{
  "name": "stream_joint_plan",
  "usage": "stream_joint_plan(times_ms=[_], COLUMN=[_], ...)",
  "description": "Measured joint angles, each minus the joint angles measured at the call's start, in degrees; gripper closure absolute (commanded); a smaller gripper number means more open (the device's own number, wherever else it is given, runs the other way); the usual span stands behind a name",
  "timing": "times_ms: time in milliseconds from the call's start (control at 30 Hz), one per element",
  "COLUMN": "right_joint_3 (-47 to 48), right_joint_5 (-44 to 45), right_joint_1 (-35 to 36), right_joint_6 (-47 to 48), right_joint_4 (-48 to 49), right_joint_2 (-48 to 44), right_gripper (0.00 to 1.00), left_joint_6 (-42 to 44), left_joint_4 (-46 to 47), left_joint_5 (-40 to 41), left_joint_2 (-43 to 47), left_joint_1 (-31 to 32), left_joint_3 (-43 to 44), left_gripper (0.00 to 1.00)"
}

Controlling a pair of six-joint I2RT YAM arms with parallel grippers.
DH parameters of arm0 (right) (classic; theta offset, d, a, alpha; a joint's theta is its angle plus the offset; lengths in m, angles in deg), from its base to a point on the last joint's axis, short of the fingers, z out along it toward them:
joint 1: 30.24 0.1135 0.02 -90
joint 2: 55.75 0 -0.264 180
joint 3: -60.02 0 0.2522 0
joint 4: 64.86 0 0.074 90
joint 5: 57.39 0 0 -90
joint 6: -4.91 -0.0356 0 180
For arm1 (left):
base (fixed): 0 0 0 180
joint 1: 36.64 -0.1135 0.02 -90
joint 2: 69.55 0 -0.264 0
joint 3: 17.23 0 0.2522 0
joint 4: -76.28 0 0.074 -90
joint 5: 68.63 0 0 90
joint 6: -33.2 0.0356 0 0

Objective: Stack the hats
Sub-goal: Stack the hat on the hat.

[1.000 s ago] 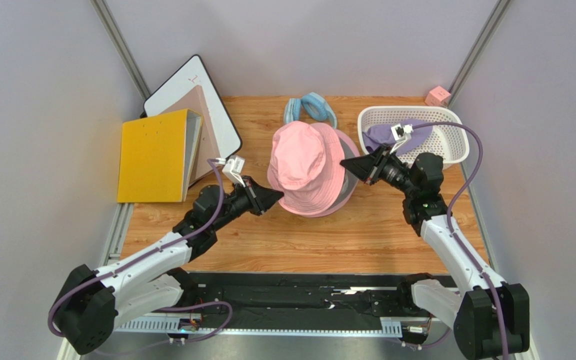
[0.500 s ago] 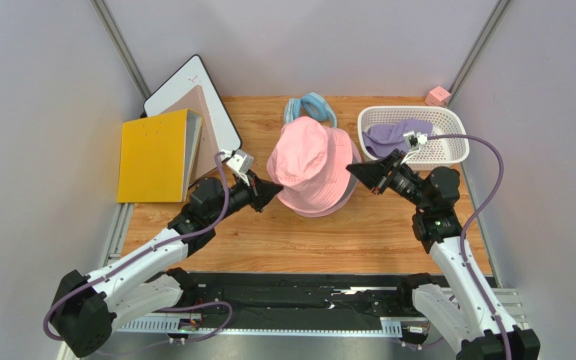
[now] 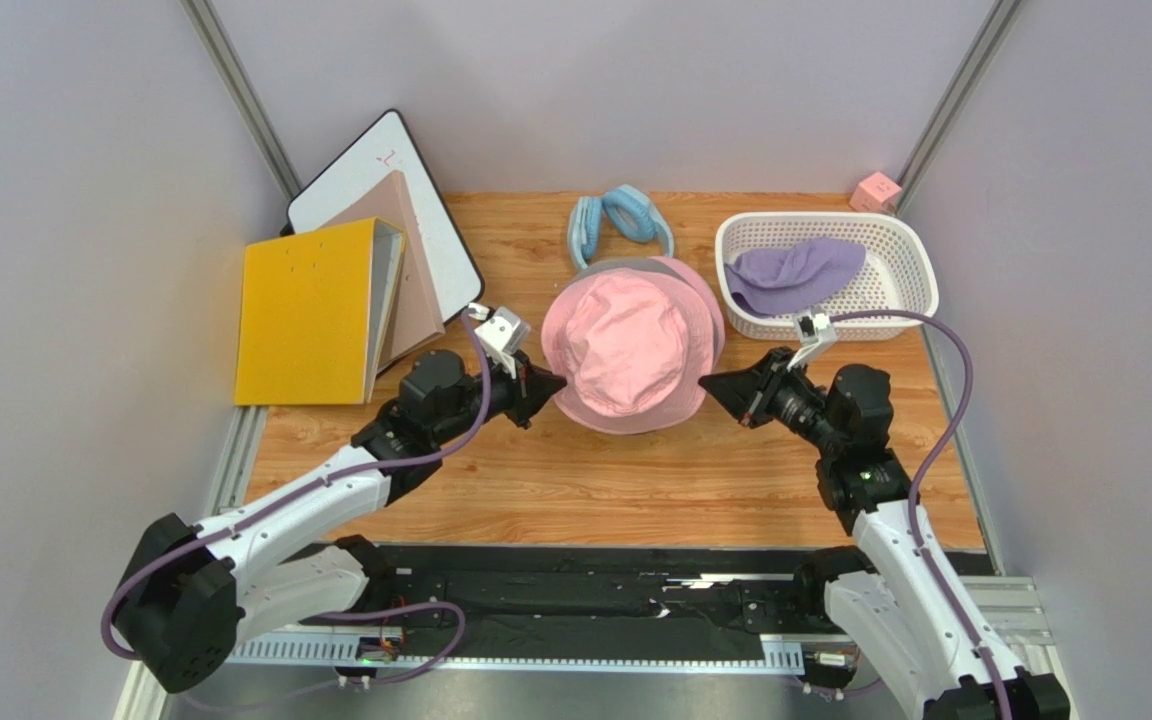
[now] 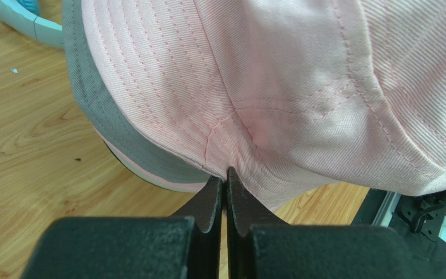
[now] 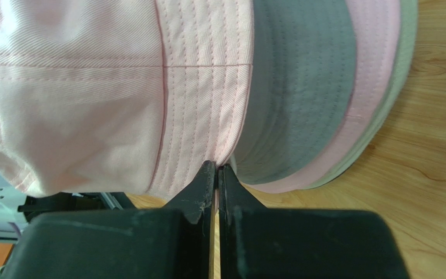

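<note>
A pink hat (image 3: 630,348) is held above a pile of hats in the middle of the table; below it show a grey brim (image 5: 301,99) and another pink brim (image 5: 371,104). My left gripper (image 3: 549,393) is shut on the top hat's left brim edge (image 4: 231,157). On the opposite side, my right gripper (image 3: 707,387) is shut on its right brim edge (image 5: 208,133). The fabric is pinched at both sets of tips. A lavender hat (image 3: 796,270) lies in the white basket (image 3: 898,308).
A light blue padded ring (image 3: 620,222) lies behind the pile. A yellow folder (image 3: 309,311) and a whiteboard (image 3: 387,173) lean at the back left. A small pink cube (image 3: 875,191) sits in the back right corner.
Both grippers have carried the pink hat down but still hold it tilted over the pile. The right arm has drawn back from the basket.
</note>
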Motion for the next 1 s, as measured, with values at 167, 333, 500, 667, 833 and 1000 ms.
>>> stream_joint_plan(times_ms=[167, 333, 500, 667, 833, 1000], right_joint_3=[0.00, 0.04, 1.20, 3.21, 6.73, 13.77], right_joint_5=[4.57, 7.74, 9.86, 10.51, 9.55, 9.88], right_joint_1=[0.00, 0.02, 0.07, 0.17, 0.20, 0.09], right_joint_6=[1.16, 1.86, 2.01, 2.49, 4.22, 6.03], right_joint_4=[-2.14, -2.27, -2.21, -2.12, -5.77, -8.61], right_joint_2=[1.05, 6.05, 11.08, 13.77, 13.77, 13.20], right_gripper=[1.00, 1.00, 1.00, 0.99, 0.41, 0.34], left_joint_6=[0.09, -0.59, -2.12, -4.17, -6.03, -6.84], left_joint_4=[-0.46, -2.03, -2.54, -2.60, -3.45, -3.89], left_joint_5=[2.16, 5.25, 6.51, 6.54, 4.92, 2.43], left_joint_2=[-2.32, -7.63, -11.58, -13.64, -13.68, -13.70], left_joint_1=[0.04, 0.22, 0.13, -1.57, -4.39, -7.58], left_joint_3=[1.01, 4.31, 6.88, 8.35, 8.35, 8.76], left_gripper=[1.00, 1.00, 1.00, 1.00, 1.00, 1.00])
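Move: The hat stack, grey hat uppermost, has its middle about 7 cm ahead, 12 cm right and 5 cm below the left hand; from the right hand it is about 7 cm ahead, 11 cm left and 5 cm below. The blue headphones lie some 25 cm ahead and 9 cm right of the left hand, roughly 10 cm lower. The white basket's middle is around 19 cm ahead and 22 cm right of the right hand, also about 10 cm lower. The pink hat, already pinched by its near brim on both sides, is worked forward and down onto the grey one: the left hand keeps its pinch, going some 7 cm forward and 3 cm down while tipping down and turning counter-clockwise. The right hand sinks about 5 cm while going forward and slightly right, then opens, lets go and lifts about 6 cm, still edging forward. ##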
